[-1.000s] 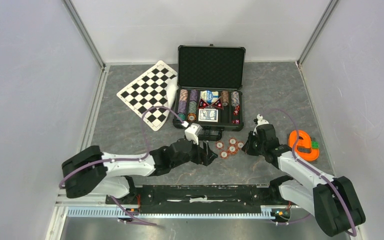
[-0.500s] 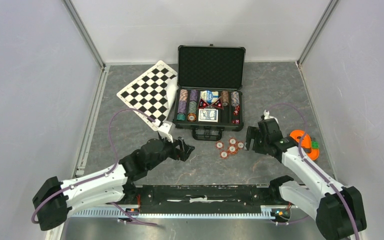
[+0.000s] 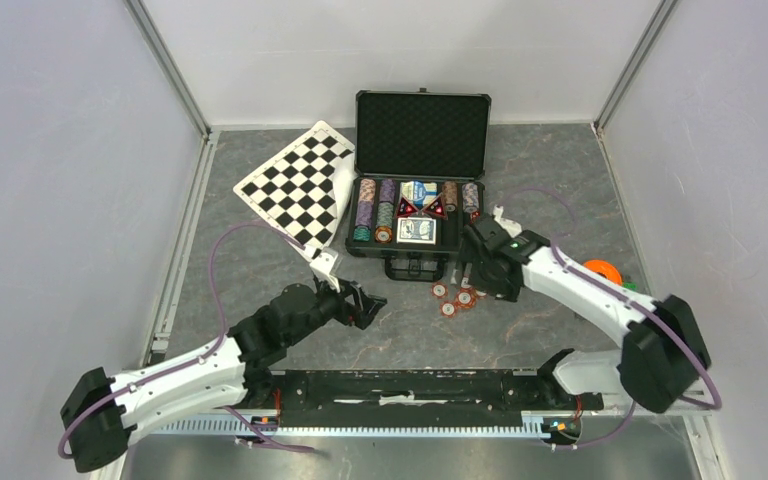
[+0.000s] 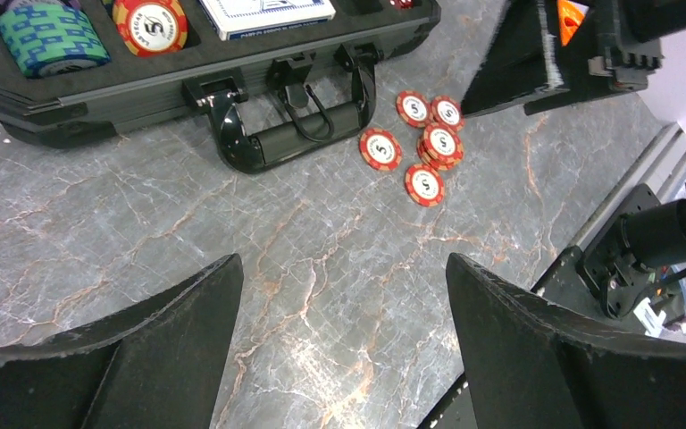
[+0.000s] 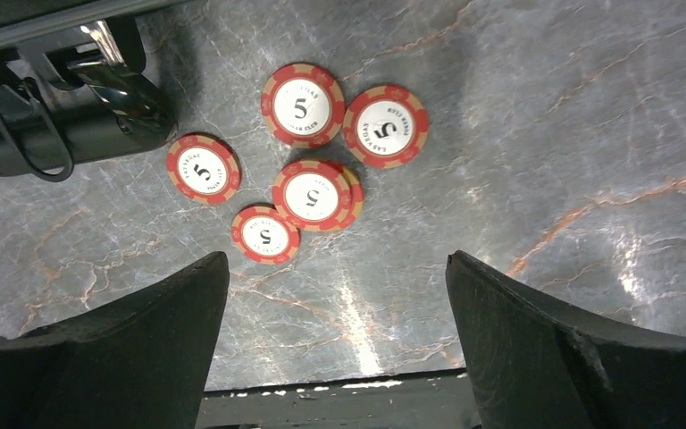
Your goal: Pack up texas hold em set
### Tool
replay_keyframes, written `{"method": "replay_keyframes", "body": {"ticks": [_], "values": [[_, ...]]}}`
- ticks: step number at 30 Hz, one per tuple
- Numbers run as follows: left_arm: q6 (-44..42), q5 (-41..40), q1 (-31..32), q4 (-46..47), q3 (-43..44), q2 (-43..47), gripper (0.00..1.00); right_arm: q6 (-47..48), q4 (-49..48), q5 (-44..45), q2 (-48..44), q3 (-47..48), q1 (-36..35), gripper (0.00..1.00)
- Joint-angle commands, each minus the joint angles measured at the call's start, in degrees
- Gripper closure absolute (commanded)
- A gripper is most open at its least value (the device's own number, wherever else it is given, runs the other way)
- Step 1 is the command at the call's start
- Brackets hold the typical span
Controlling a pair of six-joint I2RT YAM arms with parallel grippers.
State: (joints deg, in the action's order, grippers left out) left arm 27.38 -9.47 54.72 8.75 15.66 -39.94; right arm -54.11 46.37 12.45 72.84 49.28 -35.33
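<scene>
The texas hold em set's black case [image 3: 422, 135] lies open at the back centre, its tray holding chip stacks and card decks. Its handle [image 4: 299, 130] faces the arms. Several red poker chips [image 3: 457, 296] lie loose on the table in front of the handle, also seen as red poker chips [image 5: 313, 192] and red poker chips [image 4: 424, 147]. My right gripper [image 3: 470, 275] hovers over them, open and empty, shown in its wrist view as the right gripper [image 5: 335, 259]. My left gripper [image 3: 370, 302] stands open and empty over bare table left of the chips, shown as the left gripper [image 4: 344, 259].
A black-and-white checkered board [image 3: 295, 185] lies left of the case, touching its side. An orange tape-like object [image 3: 603, 268] sits at the right, partly hidden by my right arm. The arms' black base rail [image 3: 410, 385] runs along the near edge.
My right gripper has opened and risen from beside the loose chips to above them. My left arm has drawn back to the left, away from the chips.
</scene>
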Motion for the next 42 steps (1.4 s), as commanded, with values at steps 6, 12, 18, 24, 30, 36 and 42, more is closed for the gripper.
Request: {"method": "replay_keyframes", "body": {"ticks": [6, 12, 18, 24, 30, 36, 42], "values": [[-1.2, 1.82, -0.2, 0.47, -1.68, 4.6, 0.09, -6.99, 1.9, 3.43, 9.89, 6.04, -3.51, 0.07], [-1.14, 2.38, -0.21, 0.13, -1.61, 5.27, 0.09, -8.11, 0.67, 3.73, 13.17, 5.9, -4.19, 0.12], [-0.99, 2.86, -0.14, 0.13, -1.67, 5.55, 0.08, -8.75, -3.54, 3.31, 14.74, 3.46, -4.57, 0.14], [-0.88, 2.93, -0.19, 0.04, -1.86, 6.13, 0.08, -8.68, -3.66, 4.8, 17.66, 4.16, -4.54, 0.16], [-0.85, 2.96, -0.21, -0.14, -1.86, 6.46, 0.08, -9.64, -3.48, 6.13, 18.88, 3.5, -4.57, 0.19], [-0.68, 3.15, -0.15, -0.14, -2.04, 6.64, 0.08, -10.72, -4.57, 5.39, 18.97, 2.45, -4.59, 0.3], [-0.64, 3.34, -0.14, -0.14, -2.04, 6.6, 0.08, -10.54, -3.57, 4.96, 20.96, 3.95, -5.39, 0.4]]}}
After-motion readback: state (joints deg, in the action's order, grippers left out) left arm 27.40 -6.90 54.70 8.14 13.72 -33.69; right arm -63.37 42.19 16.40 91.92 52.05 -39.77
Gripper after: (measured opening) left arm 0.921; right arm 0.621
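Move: The small stack of red 5 chips lies almost under the right hand, about 7 cm down, 2 cm to its left and 1 cm ahead. Around it lie single chips: one 4 cm straight beyond it, one 4 cm to its right and 2 cm farther out, one 5 cm to its left and 2 cm farther out, and one 3 cm to its left and 2 cm nearer. From the left hand the stack lies some 20 cm right, 5 cm ahead and 12 cm below. The right fingertips come down on either side of the stacked red chips and close in against the stack's left and right edges. The hand sinks about 6 cm, easing some 2 cm left early on, and its fingers tip roughly 10 degrees nearer to straight down. The wide-open gripper narrows a little on the way down, then more clearly once low, without shutting. ##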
